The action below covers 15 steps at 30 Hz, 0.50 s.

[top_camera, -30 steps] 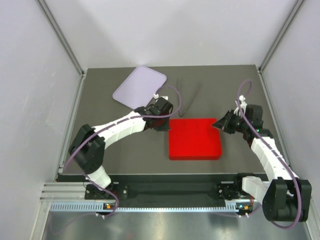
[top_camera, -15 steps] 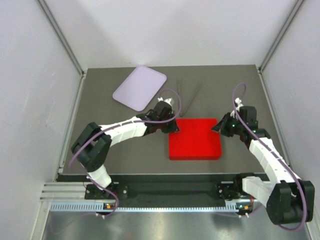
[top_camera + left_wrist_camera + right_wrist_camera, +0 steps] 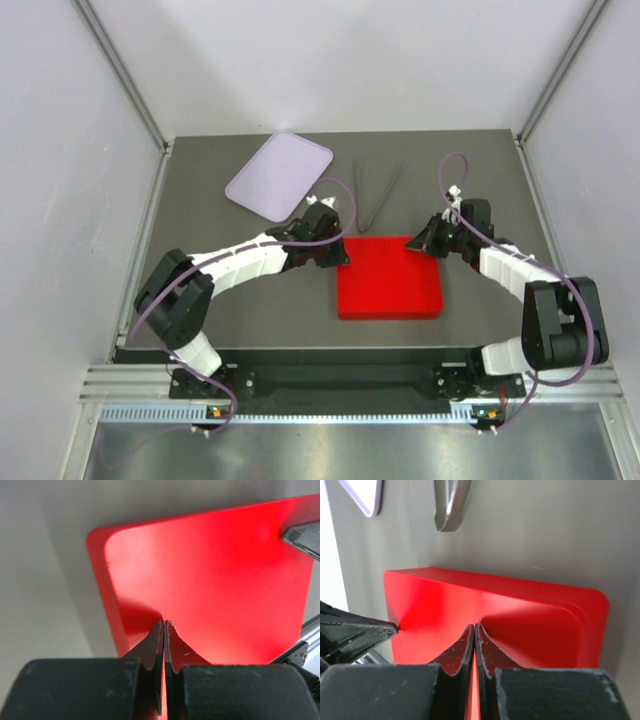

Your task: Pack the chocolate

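No chocolate shows in any view. A flat red box [image 3: 390, 285] with its lid shut lies in the middle of the table. My left gripper [image 3: 345, 257] is shut and empty, its tips [image 3: 164, 623] down at the lid near the box's far left corner [image 3: 100, 537]. From the other side my right gripper [image 3: 412, 247] is also shut and empty, with its tips [image 3: 474, 626] on the red lid [image 3: 520, 610] near the far right corner. Each wrist view catches the other gripper's tip at its edge.
Thin metal tongs [image 3: 375, 195] lie on the dark mat just behind the box, their end showing in the right wrist view [image 3: 451, 505]. A lilac tray [image 3: 279, 174] sits at the back left. Grey walls close in both sides.
The right gripper has swung left and forward onto the box's far right corner and finished shutting. The left gripper has shifted right and down to the box's far left corner.
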Each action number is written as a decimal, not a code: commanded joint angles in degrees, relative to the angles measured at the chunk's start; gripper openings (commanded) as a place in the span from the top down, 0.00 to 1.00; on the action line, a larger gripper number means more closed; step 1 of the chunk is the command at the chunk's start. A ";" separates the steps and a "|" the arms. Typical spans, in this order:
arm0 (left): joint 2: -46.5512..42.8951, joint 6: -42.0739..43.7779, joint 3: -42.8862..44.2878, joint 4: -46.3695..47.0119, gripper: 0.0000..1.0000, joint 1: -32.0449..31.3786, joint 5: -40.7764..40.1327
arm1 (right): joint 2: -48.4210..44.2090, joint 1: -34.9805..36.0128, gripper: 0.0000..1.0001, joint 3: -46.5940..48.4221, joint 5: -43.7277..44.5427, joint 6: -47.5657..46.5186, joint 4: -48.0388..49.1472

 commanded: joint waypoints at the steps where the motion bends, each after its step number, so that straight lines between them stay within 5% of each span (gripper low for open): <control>1: -3.06 1.42 -0.71 -5.20 1.00 0.57 -2.73 | -3.30 3.06 0.99 1.96 0.60 -0.44 -3.60; 11: -16.68 12.31 10.99 -14.35 0.98 0.57 2.35 | -21.24 6.50 0.87 17.09 10.71 -5.97 -29.36; 15: -26.76 14.69 8.11 -14.63 0.66 0.66 4.55 | -31.32 8.61 0.56 15.52 15.12 -8.70 -34.99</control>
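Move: Both closed grippers rest on the red lid, whose middle lies about 10 cm right and 4 cm back of the left hand, and 5 cm left and 7 cm back of the right hand, roughly 2 cm below each. Counted from the left hand, the tongs lie some 15 cm ahead and 7 cm right, and the empty lilac tray 20 cm ahead and 16 cm left; from the right hand, the tongs are about 12 cm ahead and 8 cm left. Upwards and away from the lid go both hands, some 15 cm each, their fingertips coming free of its top near the far corners. The left first drifts a couple of centimetres left, then climbs fast; the right climbs sooner and draws back almost 5 cm. Both tip their fingers up nearly 20 degrees and part them as they rise. ##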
